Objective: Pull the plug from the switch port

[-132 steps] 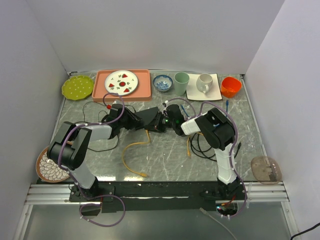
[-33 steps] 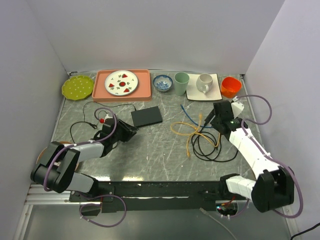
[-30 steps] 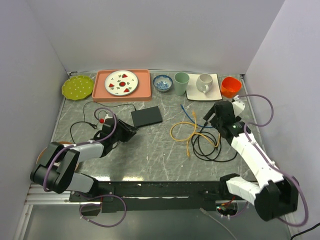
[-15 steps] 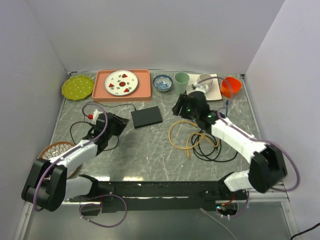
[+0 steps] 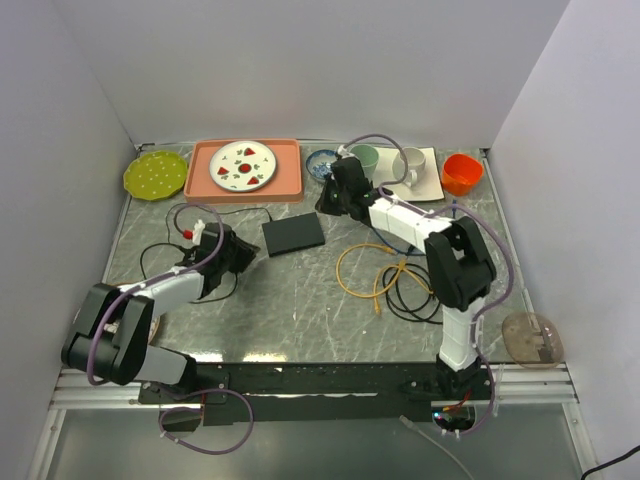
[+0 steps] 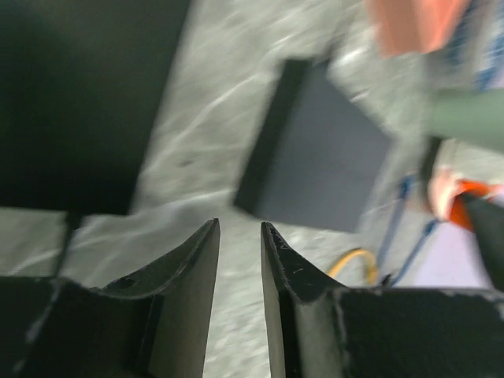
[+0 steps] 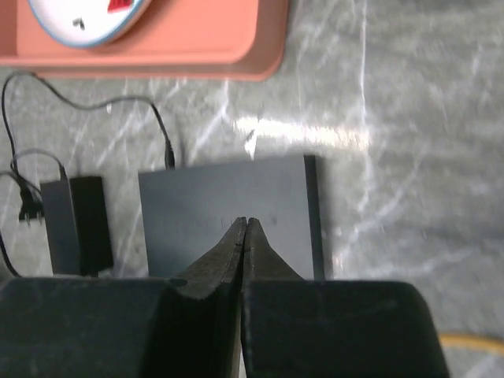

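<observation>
The switch (image 5: 293, 233) is a flat black box lying on the marble table, and it also shows in the left wrist view (image 6: 323, 173) and the right wrist view (image 7: 228, 205). A thin black cord (image 7: 150, 110) runs into its far edge. A yellow cable (image 5: 362, 270) lies loose to its right, apart from it; I cannot make out the plug. My right gripper (image 5: 326, 204) (image 7: 246, 222) is shut and empty, tips over the switch's top. My left gripper (image 5: 238, 256) (image 6: 240, 228) stands just left of the switch, narrowly open with nothing between its fingers.
A black adapter block (image 7: 75, 224) sits left of the switch. Coiled black cables (image 5: 412, 292) lie right of the yellow one. Along the back stand a green plate (image 5: 155, 175), an orange tray (image 5: 200, 185), a green cup (image 5: 364, 157), a white mug (image 5: 408, 166) and an orange cup (image 5: 461, 173).
My right arm has swung from the right side across to the switch and its gripper has closed. The left gripper has shifted slightly near the switch's left side.
</observation>
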Robot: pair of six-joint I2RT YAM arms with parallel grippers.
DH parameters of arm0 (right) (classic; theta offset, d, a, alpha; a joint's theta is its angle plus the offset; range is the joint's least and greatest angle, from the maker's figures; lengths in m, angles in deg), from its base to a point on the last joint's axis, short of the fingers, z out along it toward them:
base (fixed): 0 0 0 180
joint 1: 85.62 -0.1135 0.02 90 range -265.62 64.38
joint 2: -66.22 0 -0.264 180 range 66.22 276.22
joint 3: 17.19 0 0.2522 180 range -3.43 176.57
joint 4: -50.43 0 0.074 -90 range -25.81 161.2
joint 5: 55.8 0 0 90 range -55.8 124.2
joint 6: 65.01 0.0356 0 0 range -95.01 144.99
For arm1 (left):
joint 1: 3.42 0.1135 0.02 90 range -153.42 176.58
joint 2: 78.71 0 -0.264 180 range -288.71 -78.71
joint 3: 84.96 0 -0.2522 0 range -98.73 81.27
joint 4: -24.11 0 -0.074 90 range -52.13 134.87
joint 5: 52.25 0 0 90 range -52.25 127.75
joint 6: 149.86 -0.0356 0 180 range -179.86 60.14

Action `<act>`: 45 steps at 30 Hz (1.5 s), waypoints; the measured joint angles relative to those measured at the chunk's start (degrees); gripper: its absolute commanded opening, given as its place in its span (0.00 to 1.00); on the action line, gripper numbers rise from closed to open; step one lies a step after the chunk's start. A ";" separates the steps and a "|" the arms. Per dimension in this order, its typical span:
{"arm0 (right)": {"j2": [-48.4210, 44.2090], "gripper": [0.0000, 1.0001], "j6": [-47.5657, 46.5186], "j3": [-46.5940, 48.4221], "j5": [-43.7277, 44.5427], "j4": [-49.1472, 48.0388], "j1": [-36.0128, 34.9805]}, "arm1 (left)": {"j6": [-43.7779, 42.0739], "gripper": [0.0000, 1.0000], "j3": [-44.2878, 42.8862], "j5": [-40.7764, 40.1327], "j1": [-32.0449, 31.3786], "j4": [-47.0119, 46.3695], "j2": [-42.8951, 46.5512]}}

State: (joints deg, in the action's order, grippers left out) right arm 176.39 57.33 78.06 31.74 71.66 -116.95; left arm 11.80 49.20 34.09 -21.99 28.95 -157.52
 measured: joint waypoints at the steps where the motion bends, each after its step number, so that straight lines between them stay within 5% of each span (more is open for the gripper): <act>1: 1.55 0.00 0.00 1.33 -0.31 -0.11 0.15 | -0.02 0.33 0.83 0.57 0.00 -0.07 -0.68; 20: 22.80 0.00 -0.70 22.32 -4.92 6.78 0.76 | 0.66 0.32 5.38 7.43 -3.39 -9.73 -7.10; 31: 11.37 0.00 1.05 -0.39 -4.76 -2.12 -0.66 | 2.05 0.33 7.45 9.05 -3.41 -12.94 -7.02; 38: -0.81 0.00 2.32 -17.64 -1.29 -5.09 -8.46 | 3.02 0.33 11.89 7.87 -4.68 -10.14 -0.52; 45: -6.43 0.00 5.38 -25.38 2.84 -7.23 -15.82 | 3.15 0.34 15.04 4.04 -5.68 -5.33 6.54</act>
State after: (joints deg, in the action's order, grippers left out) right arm 169.97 62.70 52.69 34.58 64.42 -132.77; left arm 14.94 64.24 38.13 -27.67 23.61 -150.98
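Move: The black switch lies some 7 cm left of the right hand and 3 cm back, roughly 10 cm below; its power plug, in the far edge, is 13 cm left and 1 cm ahead of that hand, while the blue bowl stands about 15 cm straight ahead. From the left hand the switch is 6 cm ahead, 10 cm right and about 5 cm lower, with the black adapter around 4 cm ahead and 6 cm left. Reaching over the switch's far edge with shut fingers, the right hand goes about 5 cm forward and 4 cm left while sinking, then reverses, bottoms out nearly 10 cm down and drags the switch some 20 cm back towards the base, ending against its cord side. The left hand, partly open, drops about 4 cm, shifts right, then slides back about 5 cm beside the port side. ##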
